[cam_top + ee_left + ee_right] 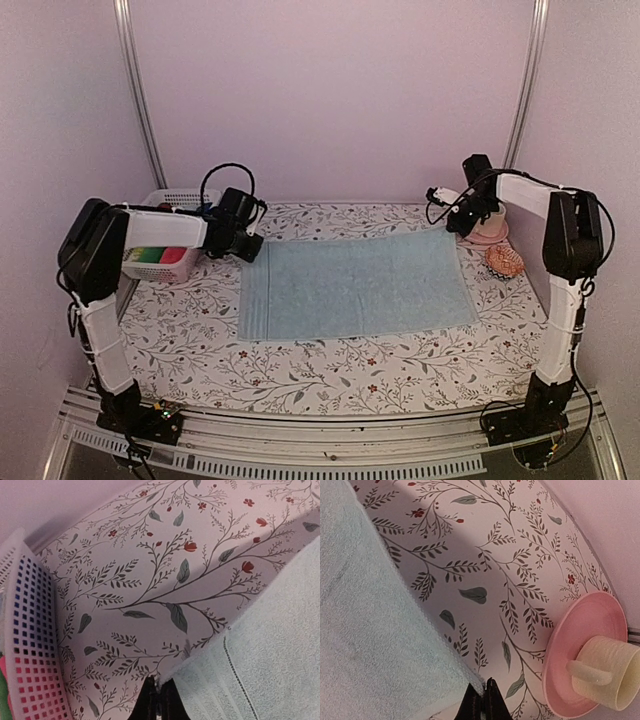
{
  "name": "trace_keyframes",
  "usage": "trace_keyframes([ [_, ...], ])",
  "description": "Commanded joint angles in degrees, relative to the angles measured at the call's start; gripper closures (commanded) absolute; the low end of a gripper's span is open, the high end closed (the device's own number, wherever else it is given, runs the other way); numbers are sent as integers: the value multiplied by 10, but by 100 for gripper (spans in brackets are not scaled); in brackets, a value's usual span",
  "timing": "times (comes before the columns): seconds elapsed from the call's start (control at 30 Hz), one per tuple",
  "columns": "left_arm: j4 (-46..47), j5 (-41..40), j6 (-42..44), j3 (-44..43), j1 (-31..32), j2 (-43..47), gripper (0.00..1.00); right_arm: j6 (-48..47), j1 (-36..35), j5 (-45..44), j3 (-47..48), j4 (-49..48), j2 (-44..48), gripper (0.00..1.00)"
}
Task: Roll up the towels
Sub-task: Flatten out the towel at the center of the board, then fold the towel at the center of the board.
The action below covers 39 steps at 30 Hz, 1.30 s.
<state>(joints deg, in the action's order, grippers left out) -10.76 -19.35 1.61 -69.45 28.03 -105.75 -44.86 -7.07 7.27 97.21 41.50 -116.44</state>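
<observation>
One pale blue towel (355,285) is in the middle of the flowered table, its far edge lifted off it, its long side running left to right. My left gripper (250,245) is at its far left corner, and the left wrist view shows that gripper (160,692) shut on the corner of the towel (270,655). At the far right corner is my right gripper (447,222). In the right wrist view this gripper (485,692) is pinched shut on the hem of the towel (370,630).
A white mesh basket (180,197) holding pink and green rolls stands at the back left, close beside the left gripper, its wall (30,645) near. A pink plate (560,650) with a cream cup (605,672) sits back right, and a patterned orange object (505,261) lies beside it.
</observation>
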Motion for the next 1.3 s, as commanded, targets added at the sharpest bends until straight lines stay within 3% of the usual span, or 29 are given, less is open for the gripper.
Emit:
trace_keyframes([
  [0.0,28,16,58,-121,-14,-116,100,11,2,-30,96,-32,-90,97],
  [0.13,47,-23,86,-178,-17,-173,100,13,-2,-41,125,-54,-122,97],
  [0.27,69,-23,100,-163,-20,-169,100,-1,-4,-25,96,-59,-99,97],
  [0.7,126,48,117,67,-18,36,100,-114,16,50,-117,-83,67,97],
  [1.27,89,33,110,189,45,169,100,-252,17,95,-298,-64,215,98],
])
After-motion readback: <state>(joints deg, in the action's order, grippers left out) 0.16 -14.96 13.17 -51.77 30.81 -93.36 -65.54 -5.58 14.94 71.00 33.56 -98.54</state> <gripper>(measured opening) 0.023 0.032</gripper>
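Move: Both hands already pinch the far corners of the blue towel. Its middle lies about 13 cm back and 20 cm right of the left hand, 7 cm lower, and some 16 cm back and 20 cm left of the right hand, 8 cm lower. The basket is about 17 cm left of the left hand and 3 cm farther out. The pink plate sits 8 cm right and 3 cm ahead of the right hand; the orange bowl, 10 cm right and 5 cm back. Outward and down first, both closed grippers keep the far corners and reach another 5 to 7 cm away from the base. Then they reverse and draw back some 13 to 14 cm over the towel, the left bobbing up and down again on the way. The hands twist inversely, the right about 20 degrees counter-clockwise, the left less and clockwise. ##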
